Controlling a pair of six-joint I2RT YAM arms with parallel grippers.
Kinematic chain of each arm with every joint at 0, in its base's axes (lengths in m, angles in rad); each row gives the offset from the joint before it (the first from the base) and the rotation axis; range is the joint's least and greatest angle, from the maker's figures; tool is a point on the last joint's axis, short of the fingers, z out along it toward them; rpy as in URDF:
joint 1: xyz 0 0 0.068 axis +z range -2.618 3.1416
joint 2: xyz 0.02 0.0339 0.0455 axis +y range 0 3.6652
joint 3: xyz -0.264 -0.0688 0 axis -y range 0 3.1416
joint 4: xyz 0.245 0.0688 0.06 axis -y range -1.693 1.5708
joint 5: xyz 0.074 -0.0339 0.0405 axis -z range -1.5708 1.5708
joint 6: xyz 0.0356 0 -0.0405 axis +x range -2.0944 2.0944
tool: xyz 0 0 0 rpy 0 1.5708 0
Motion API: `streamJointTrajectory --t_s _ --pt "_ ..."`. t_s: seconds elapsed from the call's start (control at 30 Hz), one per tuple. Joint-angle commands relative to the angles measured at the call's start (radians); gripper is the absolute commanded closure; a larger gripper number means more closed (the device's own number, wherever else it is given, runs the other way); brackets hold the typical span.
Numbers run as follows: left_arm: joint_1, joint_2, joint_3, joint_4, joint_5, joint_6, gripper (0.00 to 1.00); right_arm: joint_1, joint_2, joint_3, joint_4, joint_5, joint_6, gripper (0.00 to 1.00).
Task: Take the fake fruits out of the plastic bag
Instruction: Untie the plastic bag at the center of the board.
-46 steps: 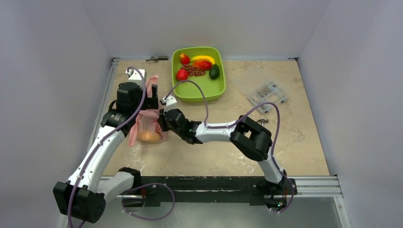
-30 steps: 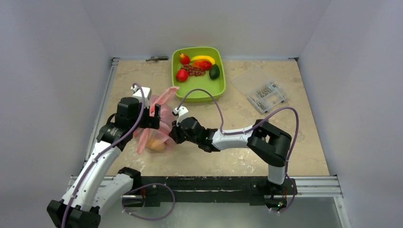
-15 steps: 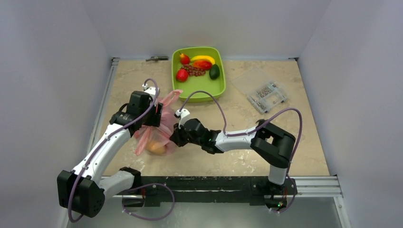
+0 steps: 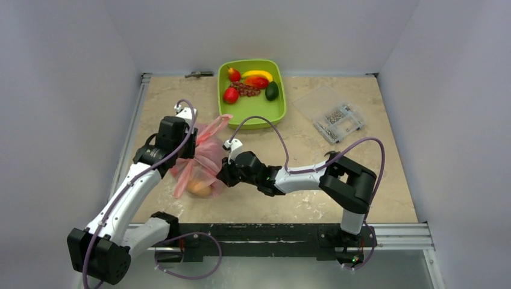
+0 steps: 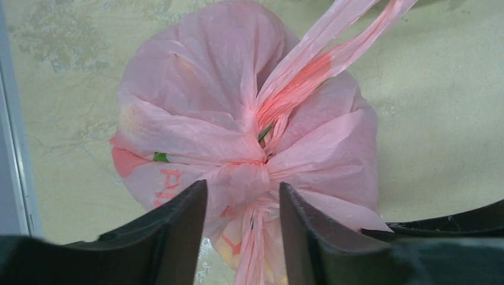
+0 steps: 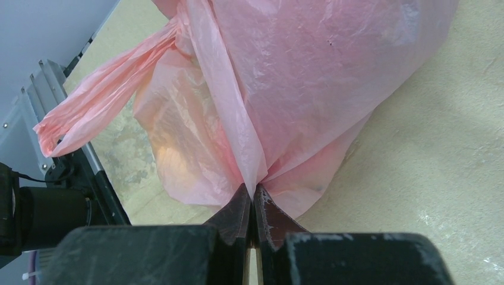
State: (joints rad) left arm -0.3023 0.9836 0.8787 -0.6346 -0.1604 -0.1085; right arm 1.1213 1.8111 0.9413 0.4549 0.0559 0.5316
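The pink plastic bag [image 4: 206,158] lies at the table's left-middle, tied in a knot [image 5: 248,176], its loop handles trailing out. A yellow-orange fruit [image 4: 199,188] shows dimly through it, with a green patch [image 5: 159,157] in the left wrist view. My left gripper [image 4: 193,148] is open, its fingers [image 5: 178,234] straddling the knot from above. My right gripper [image 4: 222,175] is shut on a fold of the bag [image 6: 279,89] at its right side. More fake fruits lie in the green tray [image 4: 259,117]: red ones [image 4: 231,94] and a grape bunch [image 4: 246,89].
The tray also holds a yellow banana [image 4: 258,74] and a dark avocado [image 4: 272,90]. A clear plastic box of small parts [image 4: 337,117] sits at the back right. A small dark tool [image 4: 199,74] lies by the back wall. A metal rail [image 4: 128,150] runs along the left edge.
Both grippers and the bag have shifted toward the near edge and a little right. The left gripper has settled over the bag's knot. The right gripper stays pinched on the bag.
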Motion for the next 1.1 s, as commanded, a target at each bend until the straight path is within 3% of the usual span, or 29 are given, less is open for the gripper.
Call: streamJointTrajectory --t_s 0.0,0.07,0.1,0.13,0.23,0.3,0.37,0.47,0.63,0.93,1.07 --pt "0.003 0.074 0.026 -0.021 -0.026 0.019 0.75 0.009 -0.041 -0.010 0.031 -0.009 0.005 1.00" --pt "0.003 0.095 0.036 -0.038 -0.035 0.018 0.91 0.008 -0.048 -0.012 0.019 0.007 0.007 1.00" --pt "0.003 0.102 0.039 -0.041 -0.027 0.019 0.92 0.008 -0.055 -0.016 0.016 0.016 0.007 1.00" --pt "0.003 0.104 0.042 -0.041 -0.017 0.021 0.90 0.008 -0.063 -0.029 0.021 0.025 0.008 1.00" --pt "0.002 0.095 0.038 -0.042 -0.006 0.018 0.71 0.009 -0.083 -0.066 0.055 0.031 0.014 1.00" --pt "0.003 0.089 0.033 -0.037 -0.013 0.019 0.68 0.009 -0.094 -0.066 0.036 0.034 0.012 1.00" --pt "0.003 0.086 0.038 -0.037 -0.017 0.022 0.84 0.009 -0.111 -0.072 0.028 0.044 0.009 1.00" --pt "0.003 0.073 0.037 -0.032 0.003 0.030 1.00 0.008 -0.134 -0.092 0.046 0.076 0.003 1.00" --pt "0.003 0.027 0.016 0.002 0.023 0.038 1.00 0.009 -0.148 -0.037 -0.021 0.114 -0.033 1.00" --pt "0.003 -0.021 -0.006 0.030 -0.014 0.026 1.00 0.011 -0.119 0.147 -0.138 0.193 -0.204 0.53" --pt "0.002 -0.051 -0.020 0.044 -0.009 0.024 1.00 0.012 -0.066 0.235 -0.148 0.188 -0.289 0.37"
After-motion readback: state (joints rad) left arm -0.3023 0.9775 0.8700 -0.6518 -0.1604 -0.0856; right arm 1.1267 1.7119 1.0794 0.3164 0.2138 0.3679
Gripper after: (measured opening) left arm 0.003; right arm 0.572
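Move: The bag's knot lies roughly 2 cm ahead of the left hand and 4 cm below it. The orange fruit bulge is about 10 cm back and 2 cm right of that hand, 8 cm below. For the right hand, which already grips a fold of the bag, the knot is about 8 cm ahead, 8 cm left and slightly higher; the green basket's middle is some 30 cm ahead and 13 cm right. Left hand dips about 3 cm, shuts at the knot, rises; right tugs right, lets go, climbs some 8 cm. ##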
